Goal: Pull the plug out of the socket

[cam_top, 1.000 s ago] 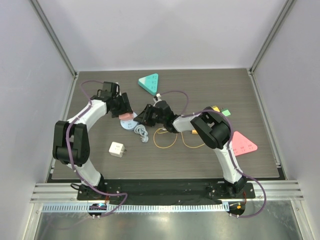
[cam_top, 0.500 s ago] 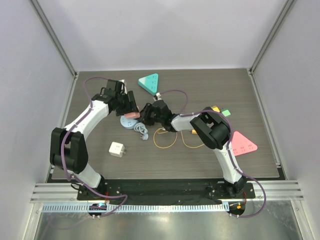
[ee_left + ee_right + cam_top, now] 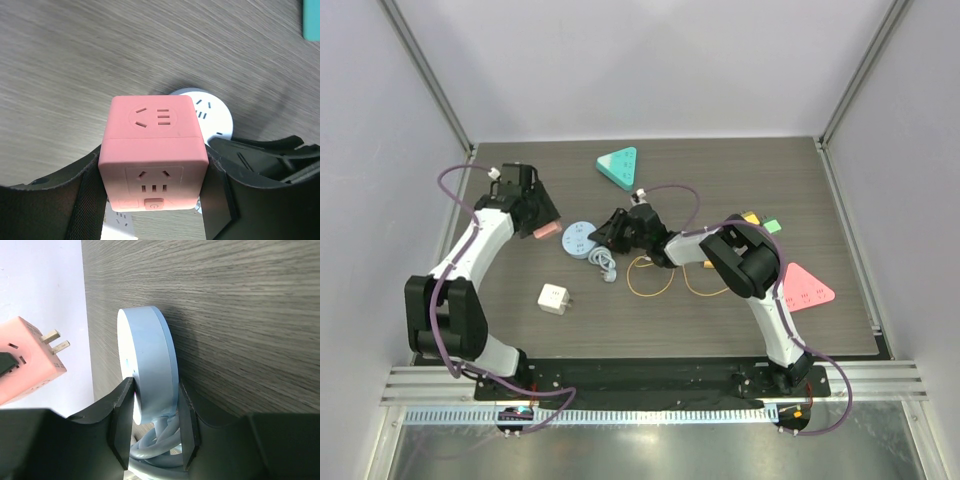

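My left gripper (image 3: 542,225) is shut on a pink cube plug adapter (image 3: 546,229), held clear of the table's left part. In the left wrist view the cube (image 3: 152,150) fills the space between my fingers (image 3: 85,200). Its two metal prongs (image 3: 55,340) show bare in the right wrist view. The round light-blue socket (image 3: 580,240) with a grey cable (image 3: 605,265) lies just right of the cube, apart from it. My right gripper (image 3: 602,238) is shut on the socket's rim (image 3: 150,365).
A teal triangular power strip (image 3: 619,166) lies at the back, a pink one (image 3: 806,288) at the right. A white cube adapter (image 3: 554,299) sits near the front left. A yellow cable loop (image 3: 650,275) lies beside the right arm.
The left gripper lifted the pink cube off the blue socket and carried it left. The socket now shows its bare face. The right gripper stayed on the socket.
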`<move>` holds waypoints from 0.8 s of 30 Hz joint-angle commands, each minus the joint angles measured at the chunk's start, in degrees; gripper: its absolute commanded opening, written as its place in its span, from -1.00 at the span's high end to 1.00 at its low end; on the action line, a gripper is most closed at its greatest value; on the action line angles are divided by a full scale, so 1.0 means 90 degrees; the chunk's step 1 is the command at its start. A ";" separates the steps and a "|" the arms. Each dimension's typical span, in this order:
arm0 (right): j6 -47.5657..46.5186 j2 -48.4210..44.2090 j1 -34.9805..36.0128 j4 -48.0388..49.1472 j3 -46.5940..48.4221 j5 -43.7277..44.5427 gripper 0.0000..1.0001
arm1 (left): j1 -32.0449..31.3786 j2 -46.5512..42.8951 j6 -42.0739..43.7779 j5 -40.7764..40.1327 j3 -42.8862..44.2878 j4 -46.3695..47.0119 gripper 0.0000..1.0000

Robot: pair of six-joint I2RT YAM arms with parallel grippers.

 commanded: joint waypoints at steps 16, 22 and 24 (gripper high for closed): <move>-0.0025 0.0245 -0.0049 -0.0212 -0.0266 0.0317 0.98 | 0.0446 0.0359 -0.0815 -0.0019 -0.0326 -0.0501 0.89; -0.0045 0.0176 -0.0040 -0.0125 -0.0354 0.0297 0.98 | 0.0894 0.1003 -0.0942 0.1123 -0.0394 -0.0277 0.70; -0.0064 0.0157 -0.0059 -0.0125 -0.0393 0.0307 0.97 | 0.1013 0.1150 -0.1020 0.1377 -0.0462 -0.0219 0.67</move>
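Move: The left gripper already holds the pink plug, pulled clear. It is taken to bare table roughly 12 cm below, 3 cm back and 3 cm to the left. From the left hand, the round socket is about 5 cm right, 1 cm ahead and 11 cm down; its coiled cable about 10 cm right, 3 cm back; the white adapter some 12 cm back, 1 cm left. That bare spot is about 10 cm left and 4 cm back of the right hand, whose fingers clamp the socket's edge 3 cm left of its middle's near side. Bring the left gripper down about 8 cm with the pink plug kept in its fingers, easing back and a little left of the round socket towards the bare table; pause briefly halfway down, then keep sinking. Meanwhile tip the fingers some 20 degrees closer to straight down, turning slightly counter-clockwise. Hold the right gripper still on the socket's edge. ##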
